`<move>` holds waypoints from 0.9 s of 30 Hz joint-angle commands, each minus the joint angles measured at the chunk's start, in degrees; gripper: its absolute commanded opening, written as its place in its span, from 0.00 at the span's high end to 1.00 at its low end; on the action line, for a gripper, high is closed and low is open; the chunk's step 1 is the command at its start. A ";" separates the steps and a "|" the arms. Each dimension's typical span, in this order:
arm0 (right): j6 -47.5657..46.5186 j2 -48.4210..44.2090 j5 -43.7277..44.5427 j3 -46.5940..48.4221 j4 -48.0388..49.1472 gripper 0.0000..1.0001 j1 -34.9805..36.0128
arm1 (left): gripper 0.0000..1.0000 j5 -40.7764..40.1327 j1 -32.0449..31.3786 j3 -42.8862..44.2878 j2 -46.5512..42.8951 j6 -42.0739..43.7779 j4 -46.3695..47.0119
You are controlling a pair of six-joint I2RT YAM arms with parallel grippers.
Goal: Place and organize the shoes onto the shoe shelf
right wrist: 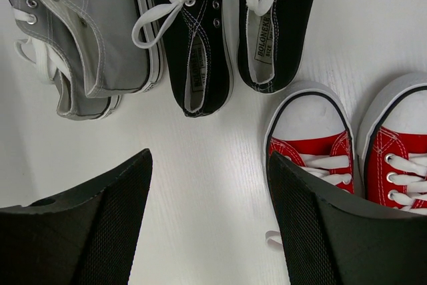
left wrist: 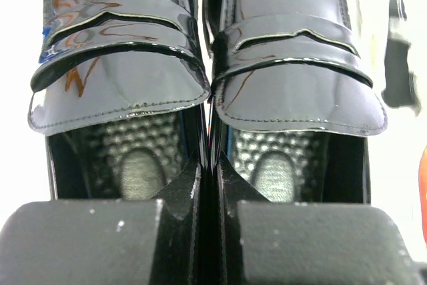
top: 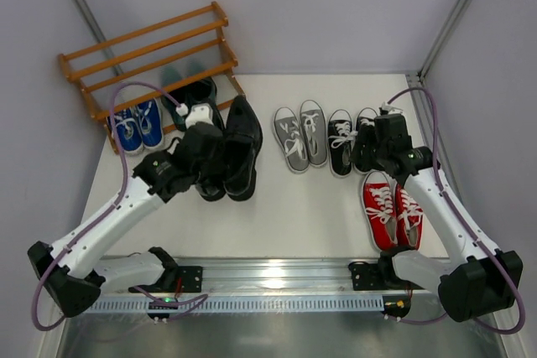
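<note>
My left gripper point(top: 216, 155) is shut on the pressed-together inner walls of the black leather loafers point(top: 243, 148), at the heel end. In the left wrist view its fingertips point(left wrist: 193, 185) pinch those walls between the two shiny loafers point(left wrist: 293, 71). The shoe shelf point(top: 151, 52) stands at the back left. Blue sneakers point(top: 138, 126) and dark green loafers point(top: 189, 85) sit at its foot. My right gripper point(right wrist: 208, 165) is open over bare table, between the black-and-white sneakers point(right wrist: 200, 38) and the red sneakers point(right wrist: 310, 145). Grey sneakers point(right wrist: 87, 38) lie to their left.
Grey walls close in the table point(top: 285, 215) on the left, back and right. A metal rail point(top: 277, 278) with both arm bases runs along the near edge. The red sneakers point(top: 393, 211) lie beside the right arm.
</note>
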 commanded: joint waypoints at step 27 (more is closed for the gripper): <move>-1.33 -2.05 -1.48 0.61 0.66 0.28 0.96 | 0.00 -9.59 -21.81 -10.99 8.03 -31.56 1.69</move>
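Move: The black loafers hang in my left hand, pinched by their inner walls. The bare table spot they go to lies about 11 cm back, 5 cm right and 19 cm below that hand. From the same hand, the green shoes are some 19 cm ahead, 10 cm left; the blue sneakers 12 cm ahead, 27 cm left; the grey sneakers 10 cm ahead, 24 cm right. From my right hand the spot is roughly 38 cm left, 12 cm back. I bring my left hand down about 15 cm and back some 10 cm towards me, away from the rack, keeping the pinch on both loafers while the fingers tip nearly 20 degrees further downward. With the pair down on the bare table near its front edge, I spread the fingers wide to let go, creeping a few centimetres right as they open. ##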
